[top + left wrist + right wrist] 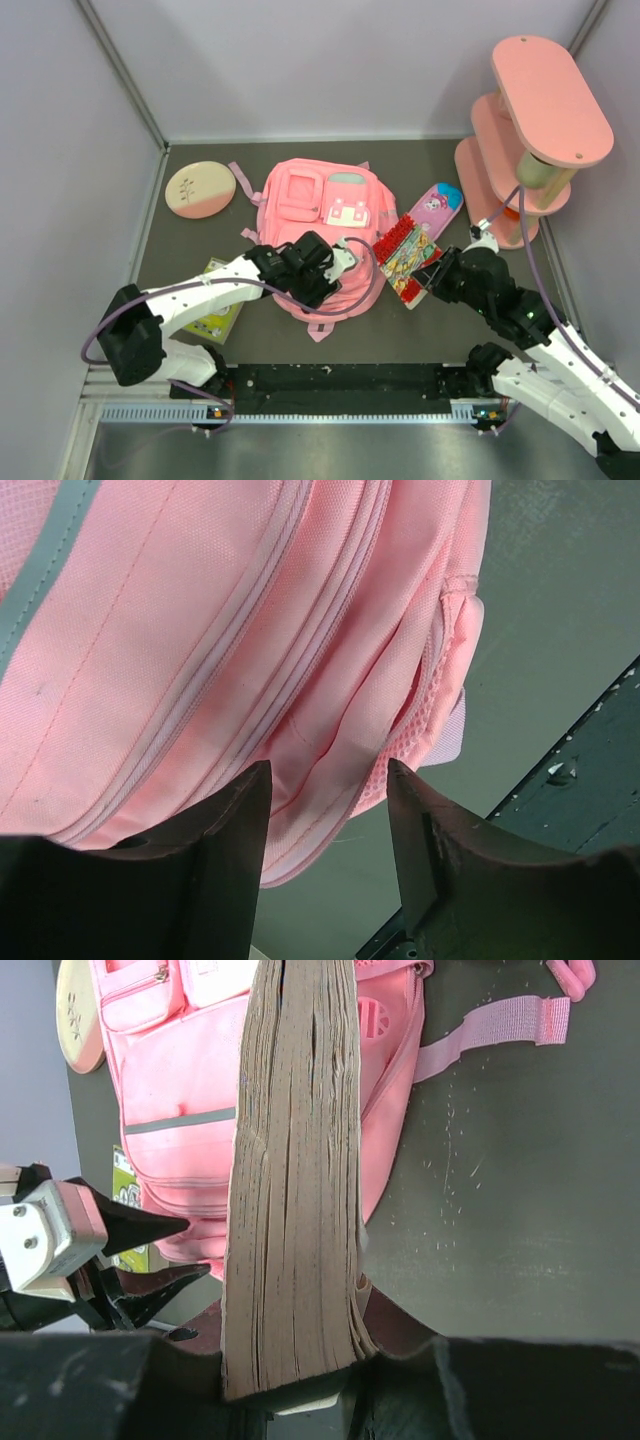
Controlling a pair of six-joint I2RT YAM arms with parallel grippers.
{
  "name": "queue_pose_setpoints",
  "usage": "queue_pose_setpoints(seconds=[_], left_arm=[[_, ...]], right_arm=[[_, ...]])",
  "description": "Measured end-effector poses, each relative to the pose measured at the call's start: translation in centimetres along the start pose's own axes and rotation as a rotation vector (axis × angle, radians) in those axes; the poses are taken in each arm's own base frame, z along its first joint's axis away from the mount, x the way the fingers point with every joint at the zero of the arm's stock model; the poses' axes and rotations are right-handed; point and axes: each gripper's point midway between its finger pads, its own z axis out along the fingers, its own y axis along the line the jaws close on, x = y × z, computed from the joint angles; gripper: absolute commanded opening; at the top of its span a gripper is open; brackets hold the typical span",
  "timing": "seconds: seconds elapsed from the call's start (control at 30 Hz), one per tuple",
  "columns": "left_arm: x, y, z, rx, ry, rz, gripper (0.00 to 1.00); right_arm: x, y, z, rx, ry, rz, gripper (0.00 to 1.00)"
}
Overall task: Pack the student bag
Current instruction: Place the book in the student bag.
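Observation:
The student bag (320, 215), a pink backpack with front pockets, lies flat in the middle of the dark table. My left gripper (348, 268) is at the bag's near edge. In the left wrist view the left gripper (328, 770) is open, and the bag's zippered lower edge (200, 630) sits between and just beyond its fingertips. My right gripper (440, 272) is shut on a thick book with a colourful cover (408, 258), held beside the bag's right side. The right wrist view shows the book's page edge (295, 1160) upright in the right gripper (295, 1335), with the bag (170, 1070) behind it.
A pink cartoon pencil case (436, 207) lies right of the bag. A pink tiered shelf (540, 120) stands at the back right. A round beige and pink disc (200, 189) sits at the back left. A green booklet (215, 310) lies under my left arm.

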Motion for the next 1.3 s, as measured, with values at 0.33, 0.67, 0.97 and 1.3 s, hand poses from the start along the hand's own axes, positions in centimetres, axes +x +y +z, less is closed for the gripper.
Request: queue_pose_setpoints(seconds=[0.33, 0.67, 0.97, 1.3], left_arm=[[0.2, 0.2, 1.1, -0.001, 0.023, 0.017, 0.00], [-3.7, 0.0, -1.2, 0.017, -0.069, 0.003, 0.00], [-10.1, 1.9, -4.4, -0.051, -0.222, -0.123, 0.00], [-16.4, 8.5, -8.9, -0.164, -0.446, -0.421, 0.00]], right_arm=[[0.1, -0.1, 0.3, 0.009, 0.014, 0.005, 0.02], [-0.4, -0.4, 0.3, 0.015, -0.001, -0.005, 0.01], [-5.0, -1.1, -3.3, 0.127, -0.154, -0.062, 0.00], [-6.5, -1.8, -6.6, 0.156, -0.216, -0.050, 0.00]])
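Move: The left hand, open and pointing down, has the near right rim of the student bag's front flap right between its fingertips, a centimetre or two lower; the green book lies about 24 cm to its left, level with it. The right hand, already holding the book, has that rim some 16 cm to its left, 4 cm back and 10 cm below. From the right hand, the pencil case is about 12 cm ahead, 4 cm to the right and 15 cm below. The left hand sinks about 1 cm and shuts its fingers on the flap's rim, then, keeping the pinch, carries it up some 16 cm and forward over the bag, drifting right at first and turning counter-clockwise, quickest towards the end. The right hand keeps its hold on the book, waits beside the bag and then draws about 7 cm to the right and 6 cm up, away from the mouth, turning slightly clockwise. ##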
